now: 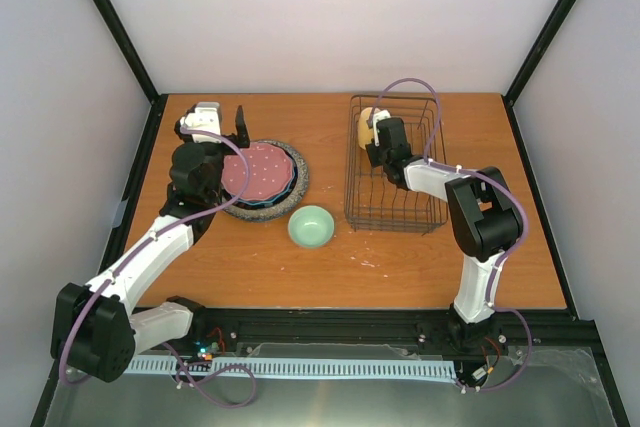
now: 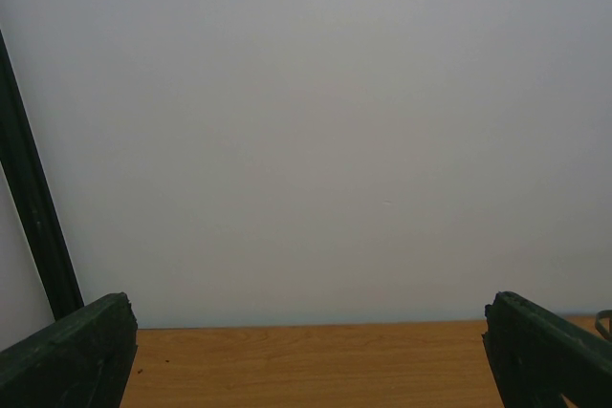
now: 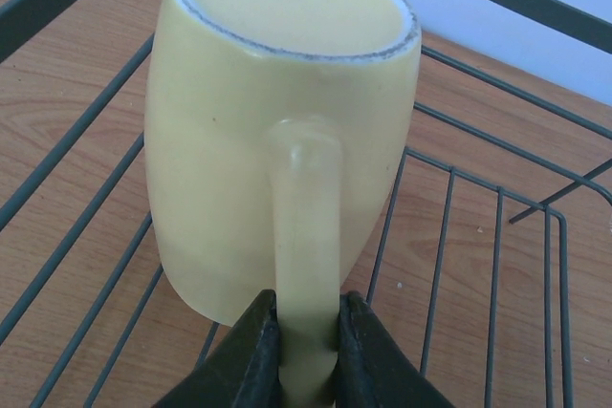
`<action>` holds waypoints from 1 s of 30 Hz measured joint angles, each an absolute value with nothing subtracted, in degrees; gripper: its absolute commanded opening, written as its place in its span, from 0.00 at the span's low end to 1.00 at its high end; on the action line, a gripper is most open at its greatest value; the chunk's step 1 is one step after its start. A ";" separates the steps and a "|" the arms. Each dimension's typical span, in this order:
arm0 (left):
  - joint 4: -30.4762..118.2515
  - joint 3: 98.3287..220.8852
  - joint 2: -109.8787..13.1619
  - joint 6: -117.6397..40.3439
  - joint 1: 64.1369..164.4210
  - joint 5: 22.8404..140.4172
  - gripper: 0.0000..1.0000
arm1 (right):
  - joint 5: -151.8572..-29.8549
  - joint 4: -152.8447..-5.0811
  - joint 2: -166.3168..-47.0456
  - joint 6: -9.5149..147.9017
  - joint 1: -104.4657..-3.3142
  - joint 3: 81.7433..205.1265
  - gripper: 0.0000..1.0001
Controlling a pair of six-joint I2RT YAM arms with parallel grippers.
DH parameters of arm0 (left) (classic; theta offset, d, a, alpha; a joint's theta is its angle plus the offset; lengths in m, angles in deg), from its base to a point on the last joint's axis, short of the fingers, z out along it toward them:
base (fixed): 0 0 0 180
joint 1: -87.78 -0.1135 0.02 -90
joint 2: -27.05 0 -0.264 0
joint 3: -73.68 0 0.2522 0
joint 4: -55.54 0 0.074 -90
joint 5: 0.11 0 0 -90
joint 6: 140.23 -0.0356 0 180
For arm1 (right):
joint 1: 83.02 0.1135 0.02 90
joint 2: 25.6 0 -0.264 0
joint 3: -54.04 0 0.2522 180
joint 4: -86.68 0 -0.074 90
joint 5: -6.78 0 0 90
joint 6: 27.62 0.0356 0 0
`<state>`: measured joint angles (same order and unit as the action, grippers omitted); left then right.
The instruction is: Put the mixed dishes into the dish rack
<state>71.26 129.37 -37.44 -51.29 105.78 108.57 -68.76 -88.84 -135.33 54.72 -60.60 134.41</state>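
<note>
The yellow mug (image 1: pixel 369 124) (image 3: pixel 229 160) stands base-up in the far left corner of the dish rack (image 1: pixel 395 209) (image 3: pixel 445 236). My right gripper (image 1: pixel 379 139) (image 3: pixel 308 351) reaches into the rack, both fingers pressed against the mug's handle. Left of the rack lies a stack of plates: the pink dotted plate (image 1: pixel 262 169) on top, a teal rim (image 1: pixel 291 183) under it, a grey speckled plate (image 1: pixel 303 176) at the bottom. A mint-green bowl (image 1: pixel 311 226) sits in front of the stack. My left gripper (image 1: pixel 222 119) (image 2: pixel 308 360) hangs wide open behind the stack, nothing between its fingers.
The wooden table (image 1: pixel 503 300) is walled in by white panels with black corner posts (image 1: pixel 120 27). The left wrist view shows the table's far edge and the back wall. The rack's near half holds upright wire dividers (image 1: pixel 400 215).
</note>
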 measured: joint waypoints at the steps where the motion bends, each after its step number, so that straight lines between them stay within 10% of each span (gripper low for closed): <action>1: 71.26 129.37 -37.42 -51.29 105.78 108.57 1.00 | -68.69 -88.73 -135.31 54.74 -60.60 134.41 0.18; 20: 57.82 133.28 -34.56 -51.24 105.76 97.66 0.99 | -66.72 -84.68 -133.02 56.99 -60.60 134.06 0.41; 30: 24.55 151.16 -44.06 -58.52 105.76 72.15 0.66 | -64.89 -81.43 -112.51 60.31 -60.60 134.85 0.52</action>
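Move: The right hand has the upturned mug by its handle inside the rack, the mug's middle about 6 cm ahead, 1 cm left and level; the rack's middle lies some 6 cm right, 1 cm back and 4 cm down. From the empty left hand, the green bowl is about 18 cm right, 7 cm back and 30 cm down, the pink plate stack 6 cm right, 5 cm ahead and 29 cm down. Straight up after barely creeping back and right, the right hand opens its fingers to about half, lets go of the mug's handle and climbs some 17 cm out of the rack, easing slightly back and tipping up. The left hand swings about 10 cm right above the plates towards the bowl, turning clockwise and pitching down as it starts to sink, fingers closing partway. ##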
